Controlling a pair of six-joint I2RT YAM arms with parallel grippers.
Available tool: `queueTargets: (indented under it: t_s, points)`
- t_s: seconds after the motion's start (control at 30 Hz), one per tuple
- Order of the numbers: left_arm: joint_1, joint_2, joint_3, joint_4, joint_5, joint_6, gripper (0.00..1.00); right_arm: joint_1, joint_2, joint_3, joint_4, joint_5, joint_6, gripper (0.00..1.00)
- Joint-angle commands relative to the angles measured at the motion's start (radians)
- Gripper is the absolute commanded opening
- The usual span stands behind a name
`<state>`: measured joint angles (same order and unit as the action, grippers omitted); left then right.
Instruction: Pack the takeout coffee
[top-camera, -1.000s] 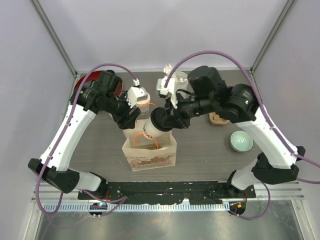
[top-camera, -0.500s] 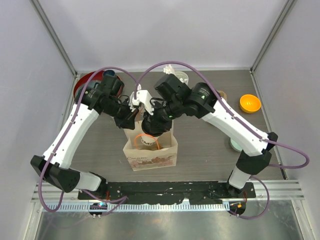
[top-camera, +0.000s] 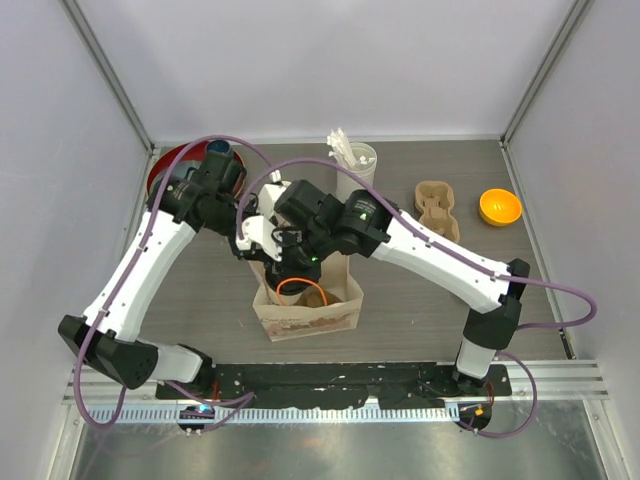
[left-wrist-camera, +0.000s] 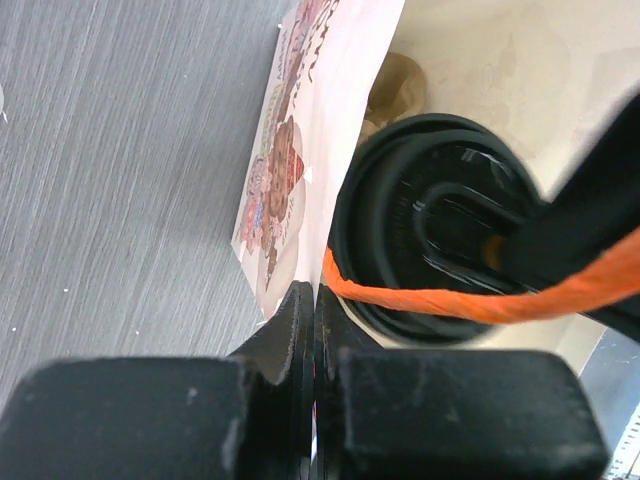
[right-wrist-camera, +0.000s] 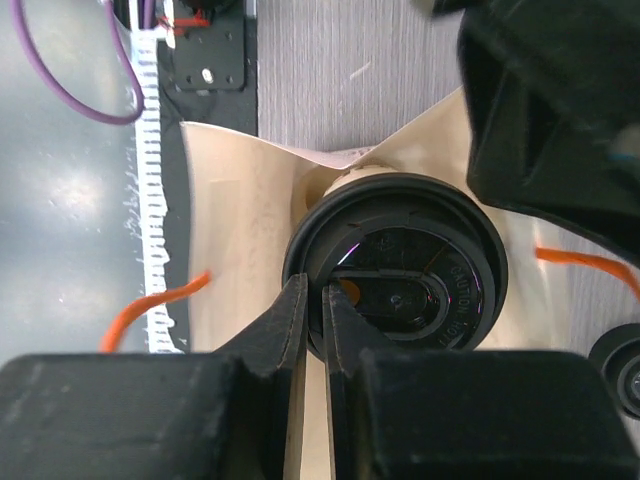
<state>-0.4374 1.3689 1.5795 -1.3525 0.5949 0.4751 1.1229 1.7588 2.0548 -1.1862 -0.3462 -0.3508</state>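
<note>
A takeout coffee cup with a black lid (right-wrist-camera: 410, 270) hangs upright inside the printed paper bag (top-camera: 310, 318). My right gripper (right-wrist-camera: 315, 300) is shut on the lid's near rim; in the top view this gripper (top-camera: 292, 268) reaches down into the bag's mouth and hides the cup. My left gripper (left-wrist-camera: 315, 300) is shut on the bag's upper edge, beside the lid (left-wrist-camera: 440, 210) and an orange twine handle (left-wrist-camera: 480, 302). From above, the left gripper (top-camera: 257, 247) sits at the bag's far left corner. A tan rounded shape (left-wrist-camera: 398, 88) lies lower in the bag.
At the back stand a white cylinder of white sticks (top-camera: 352, 162), a tan pulp cup carrier (top-camera: 437, 208) and an orange bowl (top-camera: 499, 207). A red dish (top-camera: 163, 172) lies at the back left behind the left arm. The two arms cross closely over the bag.
The right arm has swung left and down, bringing the lidded cup from above the bag's rim into the bag. The left gripper has shut on the bag's edge.
</note>
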Motion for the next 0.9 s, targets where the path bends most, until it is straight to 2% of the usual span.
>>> queueTargets:
  t_s: [0.0, 0.17, 0.33, 0.57, 0.7, 0.87]
  points:
    - [0.002, -0.039, -0.007, -0.092, 0.054, -0.004, 0.0, 0.009, -0.031, -0.129, 0.109, 0.039, -0.054, 0.01]
    - [0.003, -0.03, -0.018, -0.094, 0.077, 0.002, 0.0, 0.009, -0.006, -0.159, 0.126, 0.062, -0.085, 0.01]
    - [0.003, -0.024, -0.015, -0.102, 0.071, 0.028, 0.0, 0.009, -0.004, -0.24, 0.142, 0.073, -0.204, 0.01]
    - [0.017, 0.013, 0.007, -0.129, 0.042, 0.109, 0.0, 0.009, -0.079, -0.39, 0.164, 0.076, -0.321, 0.01]
    - [0.014, 0.061, 0.062, -0.164, 0.088, 0.146, 0.0, 0.014, -0.05, -0.34, 0.151, 0.072, -0.381, 0.01]
    - [-0.003, 0.084, 0.096, -0.18, 0.112, 0.149, 0.0, 0.025, 0.048, -0.242, 0.051, 0.101, -0.416, 0.01]
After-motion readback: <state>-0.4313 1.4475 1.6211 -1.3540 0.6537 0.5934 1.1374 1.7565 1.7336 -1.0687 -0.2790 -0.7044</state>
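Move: The lidded coffee cup already hangs pinched by its lid in the right fingers, its middle some 5 cm below them. It is bound for the open paper bag, whose middle is about 16 cm below the right hand, roughly 4 cm right and 2 cm ahead. A spare black lid lies on the table some 23 cm ahead and 11 cm right of that hand. From the left hand, already on the rim, the bag's middle is about 4 cm back, 6 cm right and 13 cm below. The cup goes down into the bag, quickly, about 10 cm, the right fingers keeping their pinch on the lid's edge as the gripper follows it in through the mouth. On the way the hand tips its fingers some 10 degrees steeper and twists about 15 degrees counter-clockwise, easing off at the bottom. The left fingers stay shut on the bag's far rim, shifting 1 to 2 cm forward and right late on. ##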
